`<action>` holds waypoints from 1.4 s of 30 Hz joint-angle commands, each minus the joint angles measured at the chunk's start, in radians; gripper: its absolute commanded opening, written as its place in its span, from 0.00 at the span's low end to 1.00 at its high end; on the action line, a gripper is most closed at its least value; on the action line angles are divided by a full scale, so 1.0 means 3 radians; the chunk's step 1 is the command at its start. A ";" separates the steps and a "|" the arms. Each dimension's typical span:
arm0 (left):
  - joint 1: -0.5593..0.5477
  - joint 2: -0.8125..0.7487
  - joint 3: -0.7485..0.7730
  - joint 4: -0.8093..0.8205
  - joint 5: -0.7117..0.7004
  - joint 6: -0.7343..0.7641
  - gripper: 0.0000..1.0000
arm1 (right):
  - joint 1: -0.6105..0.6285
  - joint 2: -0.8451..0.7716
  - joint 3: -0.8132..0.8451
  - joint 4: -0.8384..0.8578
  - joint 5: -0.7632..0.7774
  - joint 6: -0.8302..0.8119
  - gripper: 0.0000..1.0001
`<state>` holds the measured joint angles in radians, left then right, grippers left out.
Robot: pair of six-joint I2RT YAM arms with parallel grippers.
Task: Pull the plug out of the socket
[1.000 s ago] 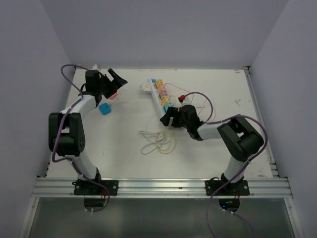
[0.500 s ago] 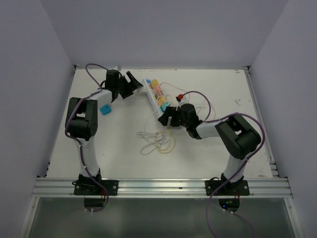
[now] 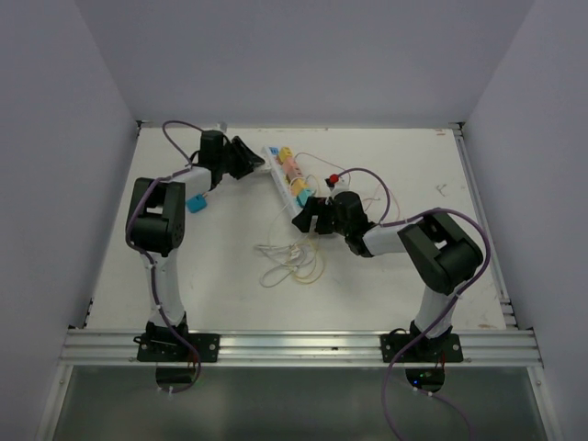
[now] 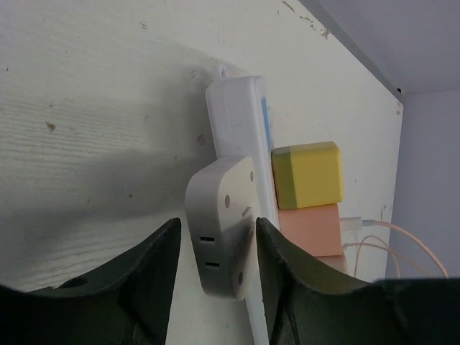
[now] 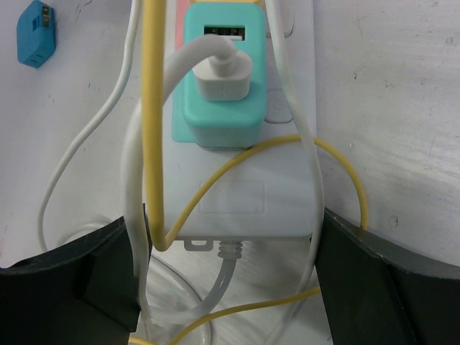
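Observation:
The socket point(image 3: 296, 184) is a long white strip lying aslant at mid-table, with coloured plugs along it. A white plug point(image 4: 223, 230) sits at its far end point(image 4: 241, 122), beside a yellow plug point(image 4: 309, 172) and a pink one point(image 4: 309, 230). My left gripper point(image 4: 218, 224) has closed onto the white plug, one finger on each side of it; in the top view it point(image 3: 257, 163) covers that plug. My right gripper point(image 5: 228, 223) straddles the socket's near end point(image 5: 244, 201) with cables pinched alongside, just below a teal plug point(image 5: 219, 86).
A loose blue plug point(image 3: 195, 204) lies on the table left of the strip. White and yellow cables point(image 3: 289, 262) coil in front of the strip's near end. A small red item point(image 3: 337, 179) is part of my right arm, at its wrist. Walls enclose the table.
My left arm has swung right from near the blue plug to the socket's far end, and its jaws have narrowed around the white plug. The right gripper has stayed at the near end.

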<state>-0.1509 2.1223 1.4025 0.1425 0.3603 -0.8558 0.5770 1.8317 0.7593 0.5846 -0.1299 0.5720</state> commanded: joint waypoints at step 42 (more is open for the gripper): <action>0.0017 -0.0555 -0.0697 0.1018 -0.0204 -0.1228 0.00 | 0.0035 0.0393 -0.0148 -0.1187 0.0336 0.0384 0.00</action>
<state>-0.1463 2.0449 1.1851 0.4133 0.2798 -1.1912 0.5900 1.8462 0.7765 0.5816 -0.1242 0.5999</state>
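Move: The white plug is right between the left hand's open fingers, about 2 cm ahead, 1 cm to the right and 1 cm below. The yellow plug sits about 6 cm ahead and 6 cm to the right, and the loose blue plug lies some 10 cm back and 15 cm to the left, about 6 cm lower. From the right hand, still gripping the socket strip's near end, the white plug is roughly 16 cm forward and 9 cm left. Rising about 1.5 cm with a touch of forward and right, the left hand closes its fingers from half open onto the two sides of the white plug. Keeping that pinch, it draws back and left by about 1.5 cm each, twisting the wrist nearly 20 degrees so its left side dips and it turns counter-clockwise. The right hand keeps its grip on the strip, giving barely a centimetre leftward. ##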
